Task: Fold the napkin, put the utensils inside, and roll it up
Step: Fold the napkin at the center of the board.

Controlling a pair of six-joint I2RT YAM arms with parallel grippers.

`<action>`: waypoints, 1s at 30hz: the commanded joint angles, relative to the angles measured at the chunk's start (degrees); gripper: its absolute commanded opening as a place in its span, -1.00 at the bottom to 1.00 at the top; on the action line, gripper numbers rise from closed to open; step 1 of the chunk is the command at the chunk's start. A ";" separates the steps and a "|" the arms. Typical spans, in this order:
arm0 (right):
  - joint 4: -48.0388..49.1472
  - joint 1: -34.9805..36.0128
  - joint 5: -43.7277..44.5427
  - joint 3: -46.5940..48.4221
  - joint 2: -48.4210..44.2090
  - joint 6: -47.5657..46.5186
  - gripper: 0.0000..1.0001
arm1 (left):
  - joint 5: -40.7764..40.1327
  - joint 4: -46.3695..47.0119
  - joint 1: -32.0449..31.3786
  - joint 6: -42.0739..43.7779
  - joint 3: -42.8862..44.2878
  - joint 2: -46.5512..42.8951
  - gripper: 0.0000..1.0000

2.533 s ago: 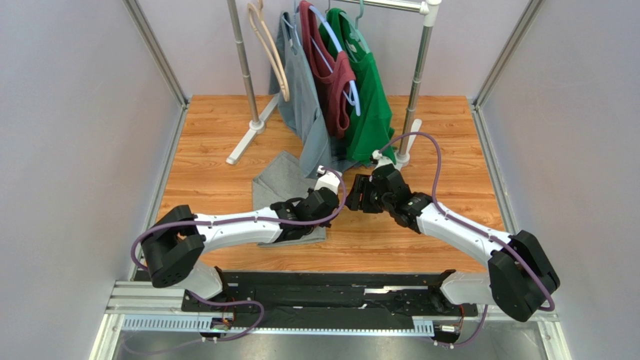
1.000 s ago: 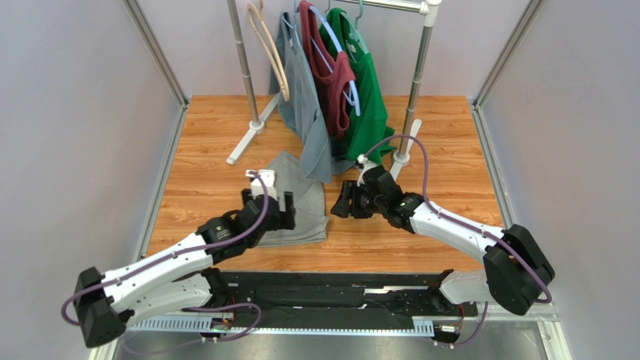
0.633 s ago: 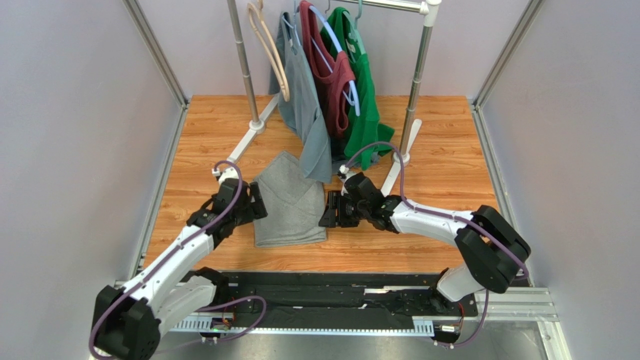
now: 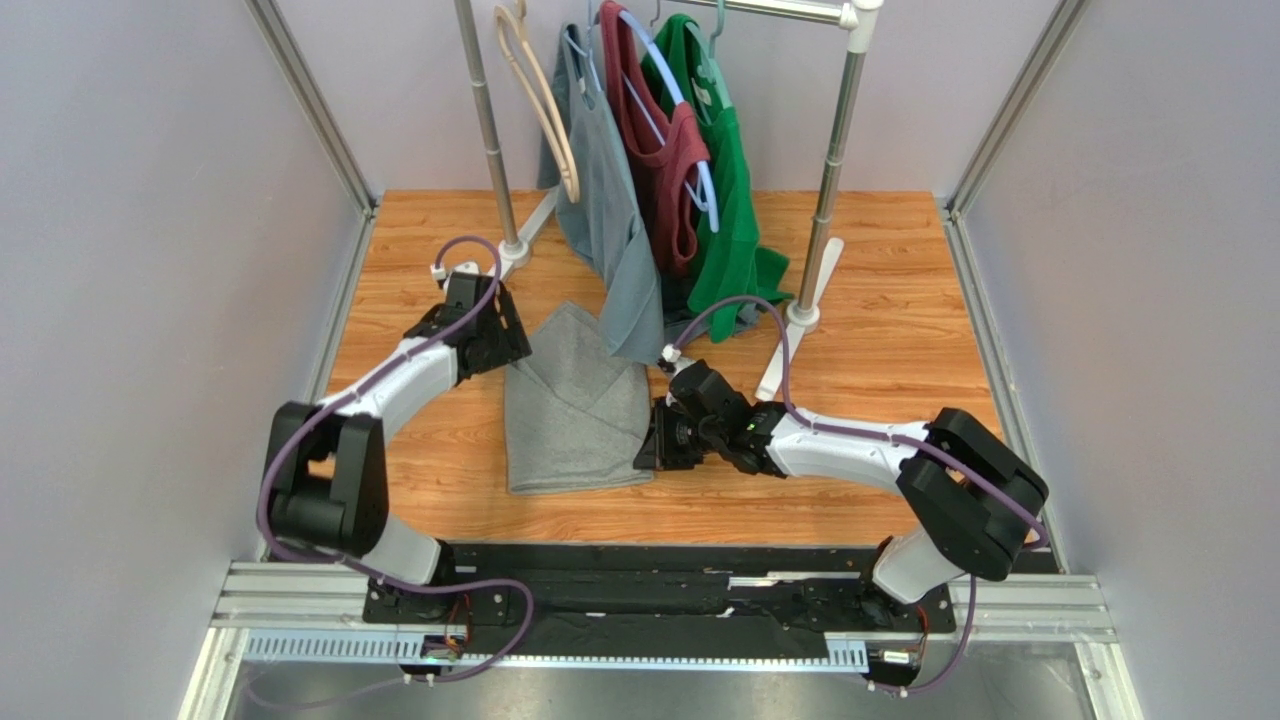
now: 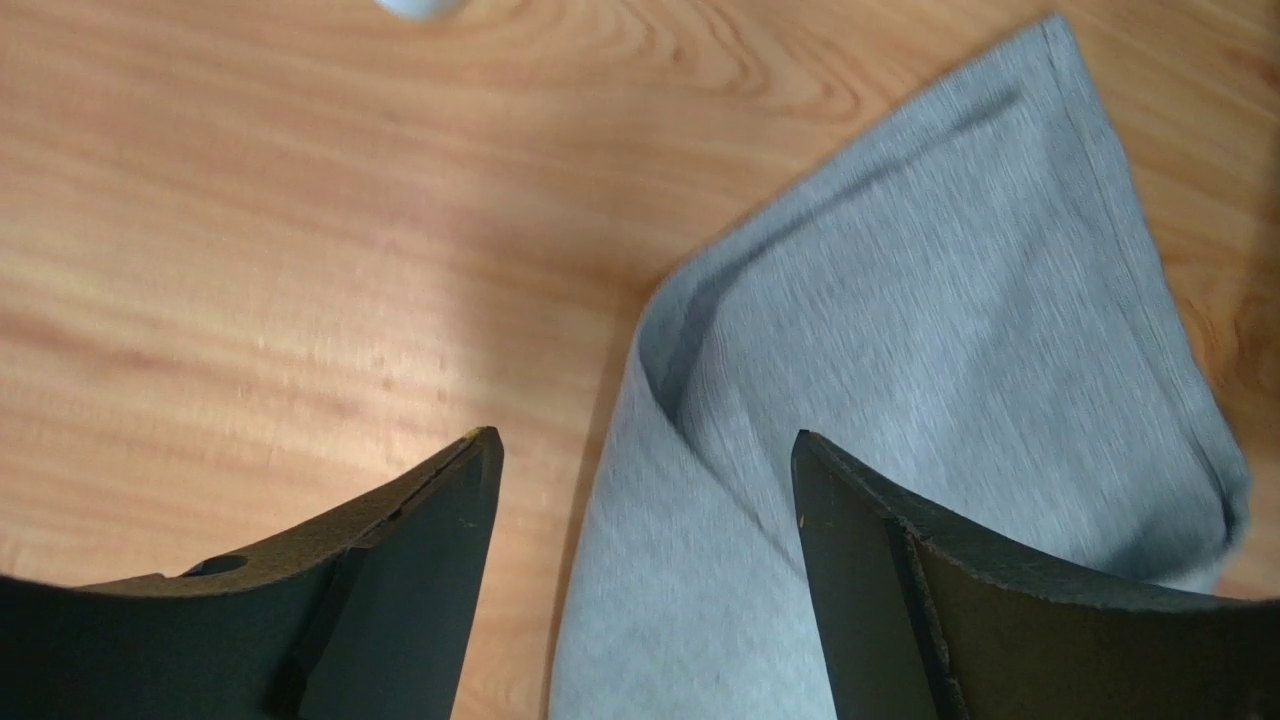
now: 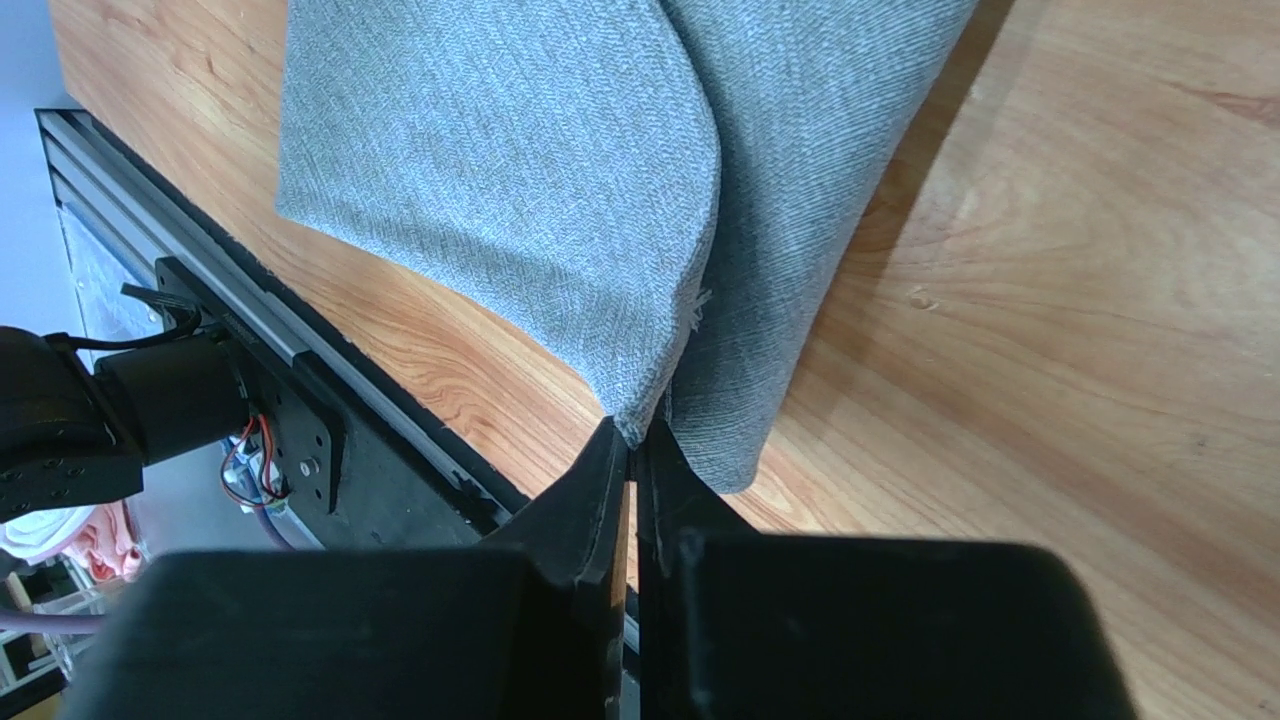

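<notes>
The napkin [image 4: 571, 413] lies folded on the wooden table, a grey cloth with one flap lying over another. My left gripper [image 4: 501, 342] hovers open over its far left edge. In the left wrist view the cloth [image 5: 932, 300] runs between the spread fingers of that gripper [image 5: 640, 438], with nothing pinched. At the napkin's near right side, my right gripper [image 4: 651, 447] is shut on a corner. The right wrist view shows the top flap's corner [image 6: 496, 180] pinched at the tips of the gripper [image 6: 634, 435]. The utensils are out of view.
A clothes rack [image 4: 824, 195] stands at the back with a grey shirt [image 4: 601, 180], a maroon top [image 4: 661, 150] and a green shirt [image 4: 736, 195] on hangers. Its white feet [image 4: 489, 285] rest near the left gripper and the right arm. A black rail [image 4: 646, 578] runs along the near edge.
The left arm swung left and away to the napkin's far left edge and opened. The right gripper moved left to the napkin's near right corner and shut on it.
</notes>
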 commanded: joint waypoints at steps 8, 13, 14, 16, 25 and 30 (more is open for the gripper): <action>2.19 1.42 2.98 -0.39 -2.25 2.05 -0.95 | 2.27 0.71 1.86 2.57 9.29 13.24 0.47; 2.19 1.42 2.90 0.13 -1.37 1.78 -0.95 | 2.10 0.98 1.86 2.48 8.85 14.03 0.30; 2.19 1.42 2.98 0.31 -1.20 1.70 -0.95 | 2.45 0.89 1.86 2.48 8.85 14.47 0.19; 1.58 1.42 3.33 0.66 -1.11 1.43 -0.95 | 2.37 0.54 1.86 2.39 8.93 15.00 0.09; -1.32 1.25 6.15 2.42 -1.99 -0.76 -0.95 | 0.35 -1.48 1.86 2.65 9.90 16.14 -0.42; -1.50 1.25 6.50 1.89 -1.90 -0.76 -0.95 | 1.75 -2.10 1.86 3.01 11.83 17.28 -0.88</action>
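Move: The napkin's left corner, where its slanting far edge meets the left edge, lies about 3 cm ahead of my left hand and 5 cm below it, neither left nor right. The napkin's far tip is some 12 cm ahead and 7 cm to the right; the rack foot's near end is about 9 cm ahead and 6 cm left. From my right hand, already pinching the near right corner, the left corner is roughly 20 cm ahead and 17 cm left. I lower my left hand about 5 cm onto the napkin's left corner, easing some 3 cm forward at the start and tipping the fingers nearly 10 degrees steeper. Once it is low, I draw the wide-open fingers almost shut and pinch the corner's edge. My right hand stays put with its fingers shut, keeping its hold on the near right corner. ##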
